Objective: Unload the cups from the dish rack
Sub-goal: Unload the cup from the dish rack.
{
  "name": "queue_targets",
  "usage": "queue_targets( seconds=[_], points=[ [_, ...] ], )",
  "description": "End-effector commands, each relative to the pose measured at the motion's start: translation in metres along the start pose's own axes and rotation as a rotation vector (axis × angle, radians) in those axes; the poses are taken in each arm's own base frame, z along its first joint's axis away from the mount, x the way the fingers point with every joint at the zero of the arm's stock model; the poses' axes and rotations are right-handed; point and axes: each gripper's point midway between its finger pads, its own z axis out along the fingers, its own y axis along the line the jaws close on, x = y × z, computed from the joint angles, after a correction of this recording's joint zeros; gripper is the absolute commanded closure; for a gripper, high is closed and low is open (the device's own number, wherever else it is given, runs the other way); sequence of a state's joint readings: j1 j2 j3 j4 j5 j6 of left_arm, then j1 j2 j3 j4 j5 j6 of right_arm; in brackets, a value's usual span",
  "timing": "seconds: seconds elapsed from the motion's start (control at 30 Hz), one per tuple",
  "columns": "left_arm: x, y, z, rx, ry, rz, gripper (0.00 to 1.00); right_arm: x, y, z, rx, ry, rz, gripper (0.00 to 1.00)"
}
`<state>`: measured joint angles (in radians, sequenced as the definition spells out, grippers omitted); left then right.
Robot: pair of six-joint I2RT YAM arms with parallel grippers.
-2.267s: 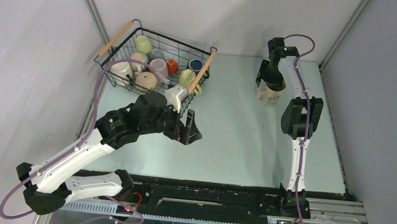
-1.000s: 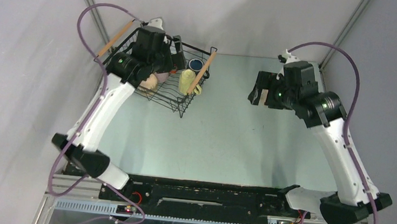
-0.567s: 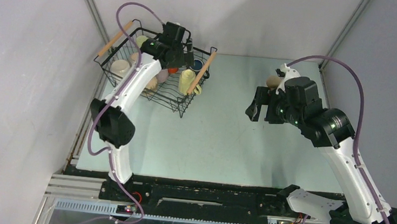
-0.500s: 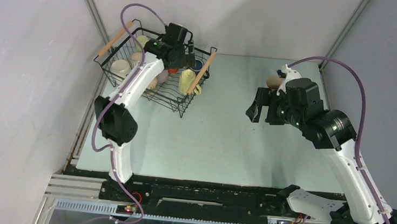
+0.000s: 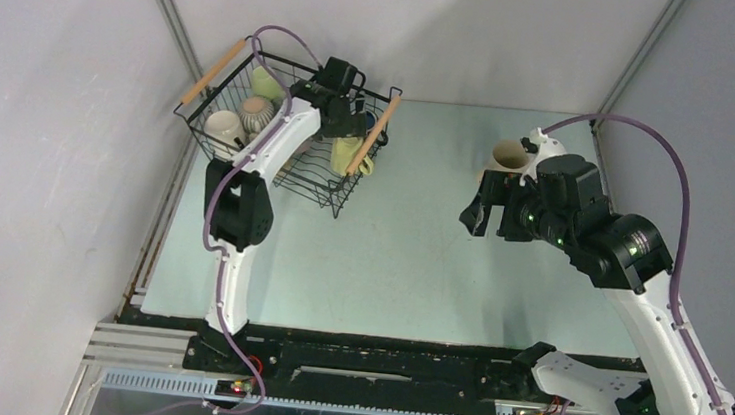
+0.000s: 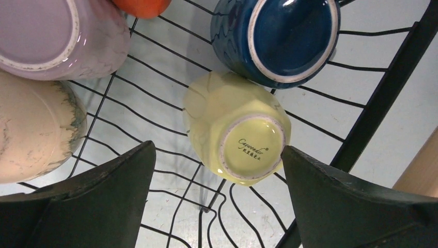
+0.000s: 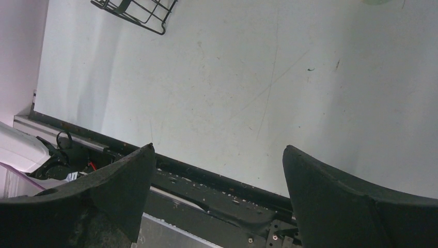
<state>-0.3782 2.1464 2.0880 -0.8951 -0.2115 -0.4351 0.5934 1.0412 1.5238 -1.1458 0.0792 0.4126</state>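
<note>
The black wire dish rack point(image 5: 330, 192) stands at the back left and holds several cups: cream point(image 5: 218, 124), striped ribbed point(image 5: 256, 111), pale green point(image 5: 266, 83) and yellow point(image 5: 348, 152). My left gripper point(image 5: 351, 126) is open inside the rack's right end. In the left wrist view it point(image 6: 217, 150) hangs over the yellow cup point(image 6: 237, 129), which lies with its base toward the camera, beside a navy cup point(image 6: 281, 36), a mauve cup point(image 6: 57, 36) and an orange cup point(image 6: 142, 4). My right gripper point(image 5: 477, 205) is open and empty over the table. A cream cup point(image 5: 508, 157) stands upright on the table behind it.
A marbled cream cup point(image 6: 31, 129) lies left of the left gripper in the rack. The rack's wooden handle point(image 5: 375, 133) runs close beside the left wrist. The right wrist view shows bare table point(image 7: 248, 77), the rack's corner point(image 7: 135, 13) and the black base rail point(image 7: 217, 186).
My left arm came down into the rack and moved right over the yellow cup. My right gripper let go of the cream cup on the table and drew back toward the front.
</note>
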Motion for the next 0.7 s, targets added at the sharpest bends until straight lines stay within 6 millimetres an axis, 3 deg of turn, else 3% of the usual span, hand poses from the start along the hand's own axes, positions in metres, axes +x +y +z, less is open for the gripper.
queue_targets(
  seconds=[0.0, 0.3, 0.67],
  points=[
    [-0.021, -0.017, -0.001, 0.062, -0.055, 0.008, 0.00, 0.002, -0.001, -0.004, 0.012, -0.013, 0.021, 0.00],
    [-0.016, -0.013, 0.012, 0.074, -0.022, -0.004, 0.09, 0.006, 0.000, 0.002, 0.021, 0.004, 0.023, 0.00],
    [-0.025, 0.023, -0.010, 0.055, -0.059, -0.052, 0.22, 0.012, 0.001, 0.011, 0.026, 0.021, 0.020, 0.00]
  ],
)
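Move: Just beyond and below the left fingertips, the upturned yellow cup leans in the rack, its middle about 4 cm ahead, 1 cm right and 4 cm down. From that hand the blue cup is some 12 cm ahead and 5 right, the orange cup 11 ahead and 6 left, the lavender cup 8 ahead and 12 left, all around 4 cm lower. From the right hand, the yellow cup lies roughly 32 cm ahead, 29 left and 21 down. Easing forward about 1.5 cm over the yellow cup, the left hand drifts right nearly 1 cm, then comes back left, sinking only slightly. Its wrist rolls some 5 degrees, left side down, while the wide-open fingers begin to close around the cup's base end, about a fifth of their range; the right finger bears against the cup's right side, the left still stands clear. ##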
